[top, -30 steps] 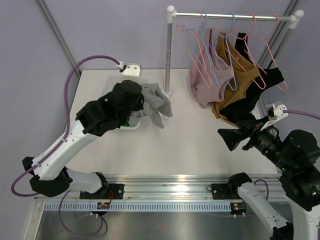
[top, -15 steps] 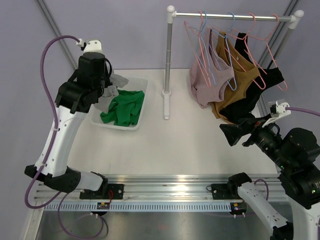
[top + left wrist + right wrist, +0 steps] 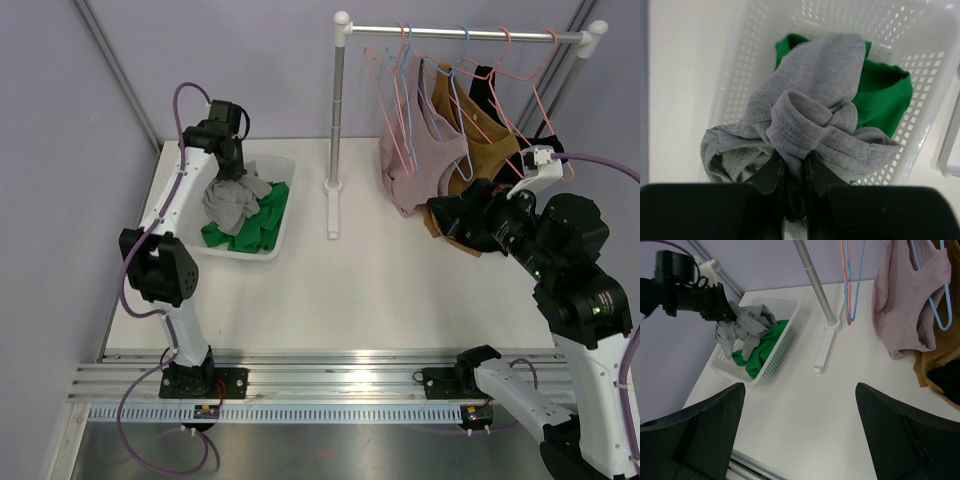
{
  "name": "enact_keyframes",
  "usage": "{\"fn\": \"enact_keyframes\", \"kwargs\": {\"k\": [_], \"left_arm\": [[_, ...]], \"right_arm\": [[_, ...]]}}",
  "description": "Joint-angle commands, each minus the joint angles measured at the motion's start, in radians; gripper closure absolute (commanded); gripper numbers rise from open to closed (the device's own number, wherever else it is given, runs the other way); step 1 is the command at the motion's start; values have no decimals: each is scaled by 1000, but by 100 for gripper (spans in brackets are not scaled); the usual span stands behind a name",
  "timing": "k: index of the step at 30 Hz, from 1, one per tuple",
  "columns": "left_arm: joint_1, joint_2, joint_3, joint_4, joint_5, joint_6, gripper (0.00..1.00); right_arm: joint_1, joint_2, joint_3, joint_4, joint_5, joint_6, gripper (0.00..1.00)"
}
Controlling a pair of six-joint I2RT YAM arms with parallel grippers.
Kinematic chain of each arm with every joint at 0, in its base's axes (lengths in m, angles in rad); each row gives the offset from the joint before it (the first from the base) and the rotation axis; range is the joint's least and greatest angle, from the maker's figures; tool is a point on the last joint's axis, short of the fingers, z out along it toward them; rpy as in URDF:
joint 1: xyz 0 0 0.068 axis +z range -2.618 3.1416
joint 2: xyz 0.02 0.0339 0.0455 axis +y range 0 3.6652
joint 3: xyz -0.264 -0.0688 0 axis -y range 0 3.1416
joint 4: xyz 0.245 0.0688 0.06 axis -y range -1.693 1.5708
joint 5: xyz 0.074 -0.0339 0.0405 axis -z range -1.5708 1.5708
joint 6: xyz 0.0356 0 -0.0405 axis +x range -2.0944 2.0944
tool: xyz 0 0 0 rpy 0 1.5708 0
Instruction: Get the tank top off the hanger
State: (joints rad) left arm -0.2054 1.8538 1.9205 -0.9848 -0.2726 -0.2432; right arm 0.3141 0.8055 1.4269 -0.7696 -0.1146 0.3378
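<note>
A grey tank top (image 3: 815, 100) hangs bunched from my left gripper (image 3: 792, 175), which is shut on a fold of it. It dangles over the white basket (image 3: 285, 162) at the table's far left, its lower folds resting on a green garment (image 3: 265, 212). From above, the left gripper (image 3: 228, 172) points down into the basket. On the rail (image 3: 460, 33) hang a pink tank top (image 3: 425, 165), a mustard one (image 3: 487, 170) and a black one (image 3: 542, 152), each on a hanger. My right gripper (image 3: 447, 216) is open and holds nothing, just in front of the hanging clothes.
An empty pink hanger (image 3: 383, 90) and a blue one hang at the rail's left end. The rack's upright pole (image 3: 812, 275) and its foot (image 3: 822, 357) stand mid-table between the basket (image 3: 785, 347) and the clothes. The right gripper (image 3: 800, 385) looks across the white table toward the basket.
My left arm has come down, lowering the grey tank top into the basket. My right arm has moved forward and up toward the rack.
</note>
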Motion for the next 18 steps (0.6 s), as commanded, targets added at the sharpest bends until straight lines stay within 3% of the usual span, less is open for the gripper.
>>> {"fn": "enact_keyframes", "kwargs": {"k": [1,3,6,7,10,12,13,14,18], "left_arm": [[4,97,55,8,165,15,83],[6,166,63,-14,184,10,78],[9,206,83,-47,185,5,56],[8,208,90,-57,184,4,42],[9,132,100,-68,193,-2,25],[8,70,106,-78,194,-10,17],[6,-9,106,-80,191,-11,5],[6,-48,104,-83,190,-13,1],[-6,-284,25,-68,205,-11,1]], "right_arm": [[3,52,78,64,49,3,0],[3,90,104,53,38,-9,0],[5,121,118,47,23,-34,1],[5,126,128,44,29,-43,1],[5,165,193,-9,111,-97,1],[5,214,236,-74,250,-120,0],[3,230,271,-92,282,-131,1],[5,257,286,-118,306,-144,0],[2,308,317,-126,389,-200,1]]}}
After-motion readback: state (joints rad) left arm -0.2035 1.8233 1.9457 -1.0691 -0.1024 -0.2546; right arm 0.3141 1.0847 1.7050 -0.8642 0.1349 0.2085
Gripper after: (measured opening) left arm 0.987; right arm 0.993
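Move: The left hand, holding the grey tank top, has the middle of the white basket about 5 cm ahead, 2 cm right and 17 cm below; the green top lies in the basket, some 2 cm ahead of this hand and 4 cm right. From the right hand, the hanging pink tank top is roughly 25 cm ahead, 3 cm left, about level; empty hangers hang 5 cm left of the pink top, the brown top 8 cm right of it. Left lowers grey top 11 cm, lets go, rises; open right hand reaches 7 cm forward towards pink top. ##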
